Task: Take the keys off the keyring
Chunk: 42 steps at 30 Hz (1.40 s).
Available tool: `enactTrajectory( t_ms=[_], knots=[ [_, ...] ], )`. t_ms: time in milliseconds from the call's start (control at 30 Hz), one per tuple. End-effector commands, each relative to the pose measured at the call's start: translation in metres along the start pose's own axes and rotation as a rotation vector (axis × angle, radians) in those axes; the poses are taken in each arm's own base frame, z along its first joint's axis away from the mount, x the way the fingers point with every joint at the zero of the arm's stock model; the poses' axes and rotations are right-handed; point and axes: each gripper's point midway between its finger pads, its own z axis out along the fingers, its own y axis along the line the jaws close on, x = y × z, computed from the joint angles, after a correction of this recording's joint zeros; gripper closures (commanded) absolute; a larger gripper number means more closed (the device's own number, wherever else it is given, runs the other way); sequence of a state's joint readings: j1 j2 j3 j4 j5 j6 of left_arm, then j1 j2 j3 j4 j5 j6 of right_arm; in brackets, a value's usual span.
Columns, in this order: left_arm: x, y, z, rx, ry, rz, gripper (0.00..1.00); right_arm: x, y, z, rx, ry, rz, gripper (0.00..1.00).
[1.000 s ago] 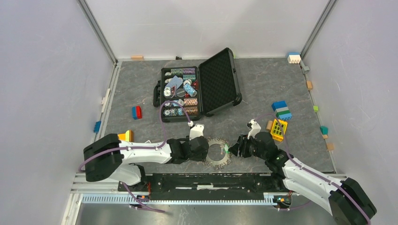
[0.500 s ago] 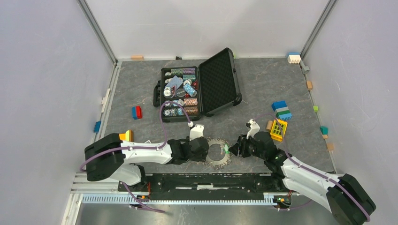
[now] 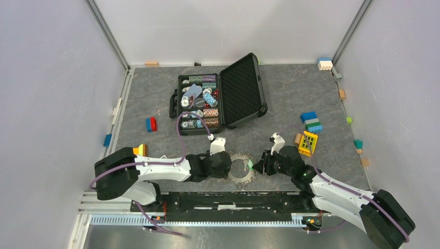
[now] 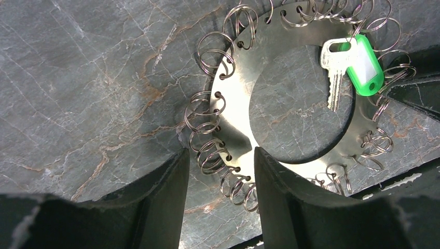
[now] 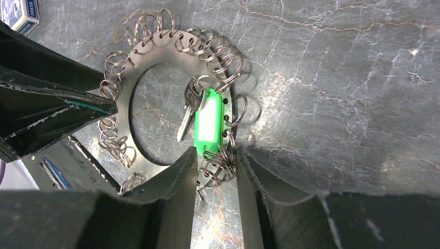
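Note:
The keyring [image 3: 244, 180] is a flat silver hoop lying on the grey table between both grippers, its rim hung with many small split rings. I see one silver key [image 4: 334, 78] with a bright green tag [image 4: 363, 65] lying across its hole. My left gripper [image 3: 224, 165] is open, its fingers [image 4: 155, 207] straddling the hoop's left rim [image 4: 236, 104] and split rings. My right gripper [image 3: 258, 166] is narrowly open at the hoop's right rim [image 5: 122, 111], with split rings and the green tag's [image 5: 208, 122] near end between its fingers [image 5: 171, 207]. The key [image 5: 188, 111] lies beside the tag.
An open black case [image 3: 244, 91] holding poker chips [image 3: 200, 104] stands at the back. A yellow block [image 3: 308, 143] and blue-green blocks [image 3: 311, 122] lie at the right, a red-blue block [image 3: 151, 124] at the left. The black base rail [image 3: 233, 199] runs just in front of the hoop's near side.
My right gripper has crept slightly left, closer onto the hoop's right rim by the green tag. The left gripper and the hoop have barely moved.

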<state>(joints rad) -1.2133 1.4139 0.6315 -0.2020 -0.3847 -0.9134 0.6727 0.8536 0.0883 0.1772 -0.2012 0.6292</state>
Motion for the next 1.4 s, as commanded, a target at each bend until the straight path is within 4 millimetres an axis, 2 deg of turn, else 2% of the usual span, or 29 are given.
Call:
enactTrajectory(
  t_ms=[0, 133, 333, 400, 433, 600, 733, 867, 1000, 1200, 1367],
  knots=[
    [0.002, 0.0, 0.004, -0.018, -0.004, -0.025, 0.44, 0.014, -0.006, -0.001, 0.014, 0.054, -0.036, 0.63],
    [0.001, -0.002, 0.005, -0.018, -0.004, -0.025, 0.44, 0.014, -0.006, -0.001, 0.01, 0.058, -0.045, 0.67],
    [0.0, -0.003, 0.005, -0.019, -0.005, -0.022, 0.44, 0.012, -0.004, -0.002, 0.002, 0.048, -0.062, 0.79],
    [-0.002, -0.002, 0.004, -0.019, -0.011, -0.022, 0.44, 0.009, -0.002, -0.003, -0.007, 0.037, -0.075, 0.9],
    [-0.002, -0.002, 0.003, -0.021, -0.014, -0.022, 0.44, 0.007, -0.001, -0.003, -0.01, 0.033, -0.083, 1.0],
    [-0.021, -0.007, -0.009, -0.01, -0.065, -0.02, 0.41, -0.002, 0.008, -0.005, -0.045, 0.007, -0.139, 1.0],
    [-0.045, -0.015, -0.03, 0.032, -0.132, -0.023, 0.35, -0.014, 0.015, -0.008, -0.06, -0.008, -0.198, 1.0],
    [-0.067, -0.017, -0.054, 0.083, -0.211, -0.03, 0.23, -0.031, 0.025, -0.014, -0.069, -0.03, -0.275, 1.0],
    [-0.084, -0.016, -0.081, 0.151, -0.289, -0.038, 0.14, -0.049, 0.035, -0.022, -0.079, -0.055, -0.357, 1.0],
    [-0.105, -0.01, -0.121, 0.241, -0.401, -0.027, 0.11, -0.085, 0.069, -0.033, -0.151, -0.111, -0.448, 1.0],
    [-0.116, -0.002, -0.144, 0.266, -0.456, -0.006, 0.1, -0.112, 0.095, -0.045, -0.197, -0.158, -0.53, 1.0]
  ],
)
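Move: The keyring's right rim, with its small split rings, lies at the right fingertips, about 1 cm below them. The green tag is some 2 cm left of and 1 cm ahead of that hand, the key about 4 cm left and 1 cm ahead, and the keyring's middle 6 cm left and level. From the left hand, at the near-left rim, the right rim lies some 11 cm right, level, 1 cm down. Right hand shuts on the right rim's small rings and lifts about 10 cm; left opens, rising some 17 cm. ##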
